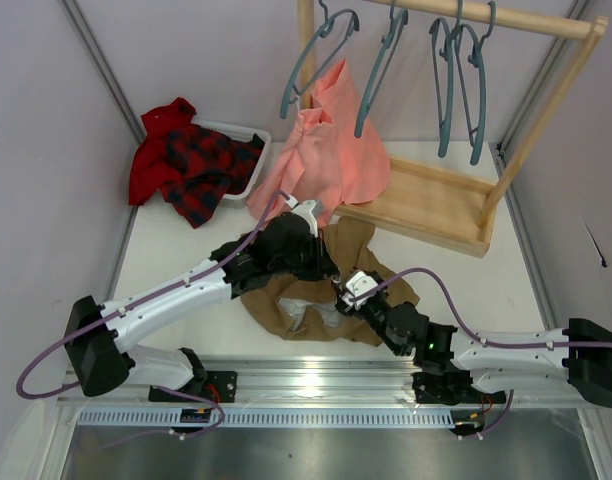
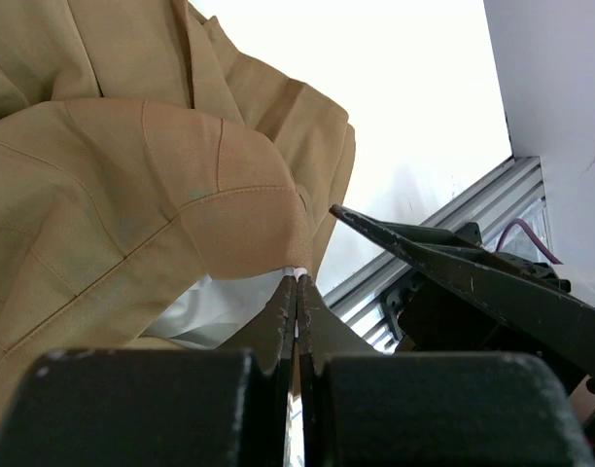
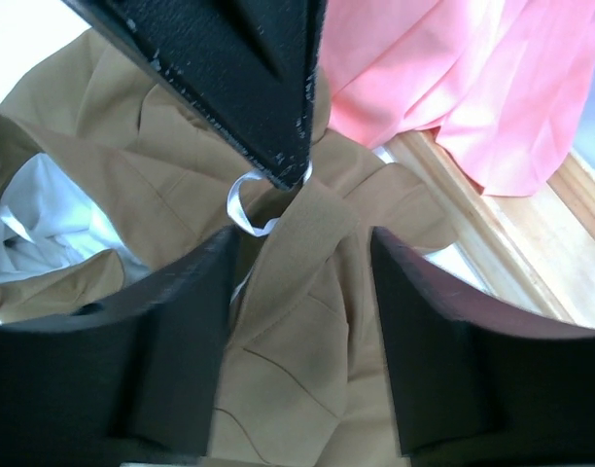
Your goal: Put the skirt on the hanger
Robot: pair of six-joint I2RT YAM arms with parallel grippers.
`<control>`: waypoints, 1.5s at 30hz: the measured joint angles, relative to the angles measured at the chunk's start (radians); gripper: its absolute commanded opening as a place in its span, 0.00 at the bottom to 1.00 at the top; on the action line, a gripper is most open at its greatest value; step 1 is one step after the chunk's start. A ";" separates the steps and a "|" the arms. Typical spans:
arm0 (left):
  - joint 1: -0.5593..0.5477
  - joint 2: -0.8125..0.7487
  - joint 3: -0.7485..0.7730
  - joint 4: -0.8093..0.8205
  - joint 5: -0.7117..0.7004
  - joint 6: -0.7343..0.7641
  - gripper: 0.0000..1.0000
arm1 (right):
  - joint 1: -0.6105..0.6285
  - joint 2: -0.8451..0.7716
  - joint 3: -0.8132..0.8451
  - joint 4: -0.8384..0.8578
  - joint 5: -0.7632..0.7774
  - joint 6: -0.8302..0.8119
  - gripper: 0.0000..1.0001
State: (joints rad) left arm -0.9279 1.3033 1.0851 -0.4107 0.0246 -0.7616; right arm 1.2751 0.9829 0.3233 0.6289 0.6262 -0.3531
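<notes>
The khaki skirt (image 1: 331, 300) lies crumpled on the white table between both arms, its white lining showing. My left gripper (image 1: 324, 262) is shut on the skirt, pinching a thin white ribbon loop (image 3: 241, 209) at its edge (image 2: 296, 275). A raised fold of skirt (image 2: 132, 175) hangs from that pinch. My right gripper (image 3: 302, 243) stands open just below the left fingers (image 3: 249, 88), its jaws on either side of a fold of the skirt (image 3: 307, 331) without closing on it. Several grey-blue hangers (image 1: 316, 60) hang on the wooden rail at the back.
A salmon-pink garment (image 1: 331, 150) drapes from the rack onto its wooden base (image 1: 436, 205), close behind the skirt. A red-and-black plaid garment (image 1: 191, 165) spills out of a white bin (image 1: 248, 150) at the back left. The metal rail (image 2: 443, 209) runs along the near edge.
</notes>
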 measured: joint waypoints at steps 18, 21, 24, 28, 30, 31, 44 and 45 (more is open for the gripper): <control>0.008 0.000 0.000 0.006 -0.003 -0.003 0.03 | 0.003 0.000 0.003 0.035 -0.001 -0.017 0.33; 0.008 0.000 0.000 0.006 -0.003 -0.008 0.02 | 0.003 0.000 0.008 0.033 -0.019 -0.017 0.44; 0.010 0.000 0.000 0.006 -0.003 -0.008 0.02 | 0.003 0.000 0.010 0.027 -0.034 -0.019 0.45; 0.014 0.000 0.000 0.008 -0.002 -0.009 0.02 | 0.003 0.005 0.011 0.027 -0.034 -0.019 0.45; 0.015 0.000 0.000 0.012 -0.002 -0.013 0.02 | 0.003 0.018 0.015 0.028 -0.033 -0.022 0.47; 0.015 0.000 0.000 0.013 -0.002 -0.016 0.02 | 0.003 0.025 0.018 0.029 -0.034 -0.023 0.48; 0.017 -0.011 -0.018 0.013 -0.013 -0.024 0.03 | 0.008 0.096 0.052 0.062 0.000 -0.053 0.00; 0.017 -0.011 -0.019 0.013 -0.014 -0.024 0.05 | 0.008 0.096 0.052 0.064 0.004 -0.053 0.00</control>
State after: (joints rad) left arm -0.9108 1.2919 1.0657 -0.3973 0.0101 -0.7860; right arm 1.2831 1.0790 0.3756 0.6930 0.6300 -0.4057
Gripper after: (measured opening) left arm 0.027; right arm 0.046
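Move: My left hand still holds the skirt's waist edge, with the small white loop right at its fingertips. For my open right hand that loop is very near: about 2 cm to the left, 1 cm ahead and 1 cm up. The pink skirt hangs some 25 cm ahead and 3 cm left of my right hand, somewhat lower. The wooden rack base lies roughly 18 cm ahead, 18 cm right and 15 cm below. My left hand stays put and keeps its pinch on the waist edge. With my right I first nearly close the fingers while rising about 1 cm, reopen them halfway as I reach some 2 cm left towards the white loop, dipping slightly, then shut them on the loop right against my left fingertips. ##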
